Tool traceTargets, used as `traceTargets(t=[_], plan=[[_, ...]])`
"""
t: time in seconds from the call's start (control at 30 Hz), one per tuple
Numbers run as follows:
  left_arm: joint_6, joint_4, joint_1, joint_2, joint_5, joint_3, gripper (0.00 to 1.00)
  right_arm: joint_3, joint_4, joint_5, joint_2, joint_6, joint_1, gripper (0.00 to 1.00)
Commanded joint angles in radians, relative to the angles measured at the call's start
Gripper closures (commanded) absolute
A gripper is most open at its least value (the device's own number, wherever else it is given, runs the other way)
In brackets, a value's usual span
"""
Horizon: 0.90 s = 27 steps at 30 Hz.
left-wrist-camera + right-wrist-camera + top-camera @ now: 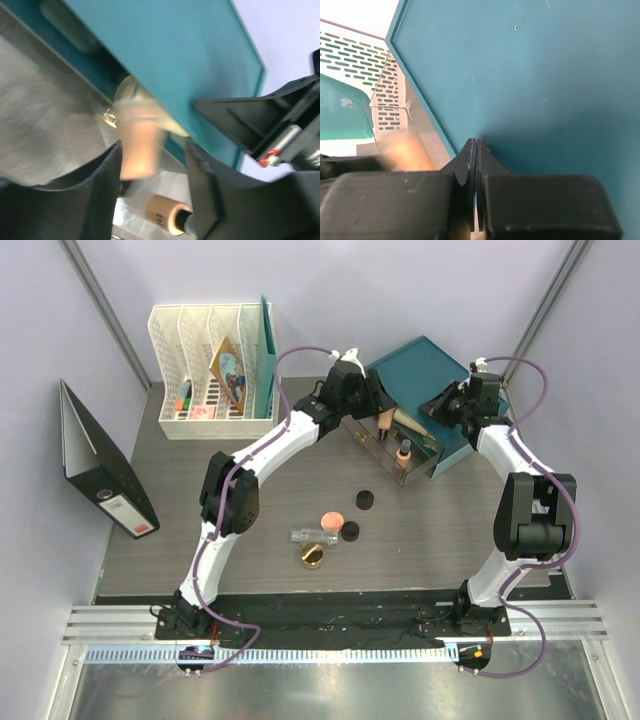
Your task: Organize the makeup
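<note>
My left gripper (378, 415) (152, 165) hangs over a clear box (418, 470) and stands open. A blurred peach tube (140, 145) lies between its fingers, close to the left finger and apart from the right one. Below it in the box lies a beige bottle (167, 215) (403, 453) beside another peach tube (412, 424). My right gripper (440, 405) (476, 142) is shut, its tips against the teal cabinet top. On the table sit two black pots (364, 500) (350, 532), a coral compact (331, 517), a clear glass bottle (312, 535) and a gold jar (313, 557).
A white file rack (200, 340) with papers and a teal folder stands at the back left. A black binder (100, 470) leans at the table's left edge. The clear box is a drawer pulled out from under the flat top of a teal cabinet.
</note>
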Motion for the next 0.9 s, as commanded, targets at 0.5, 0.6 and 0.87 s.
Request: traceTargets(t=[0.5, 0.6, 0.87], plan=[[0.291, -0.027, -0.041, -0.199, 0.106, -0.04, 0.27, -0.073, -0.267, 0.031, 0.068, -0.048, 0.014, 0.99], [0.414, -0.134, -0.078, -0.225, 0.095, -0.043, 0.23, -0.071, -0.267, 0.029, 0.07, -0.048, 0.014, 0.99], [0.6, -0.251, -0.191, -0.216, 0.069, -0.037, 0.21, -0.077, -0.267, 0.032, 0.07, -0.051, 0.014, 0.99]])
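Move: The peach makeup bottle, its grip already loosening, is just below the left fingertips, about 5 cm under the hand point, above the open drawer, whose middle is straight down some 18 cm. In the drawer another bottle stands about 6 cm right, 3 cm back and 16 cm below; the beige pump bottle lies roughly 8 cm right, 7 cm ahead and 18 cm below. From the right hand the peach bottle is about 11 cm left, 2 cm back and 2 cm lower. Finish opening the left fingers wide to free the peach bottle over the drawer, rising only a couple of centimetres and pausing there. Then draw the empty gripper back about 10 cm and up another 4 cm, easing slightly right, while its fingers tip up and swing clockwise some 20 degrees. Keep the shut right fingertips resting still on the box top. ##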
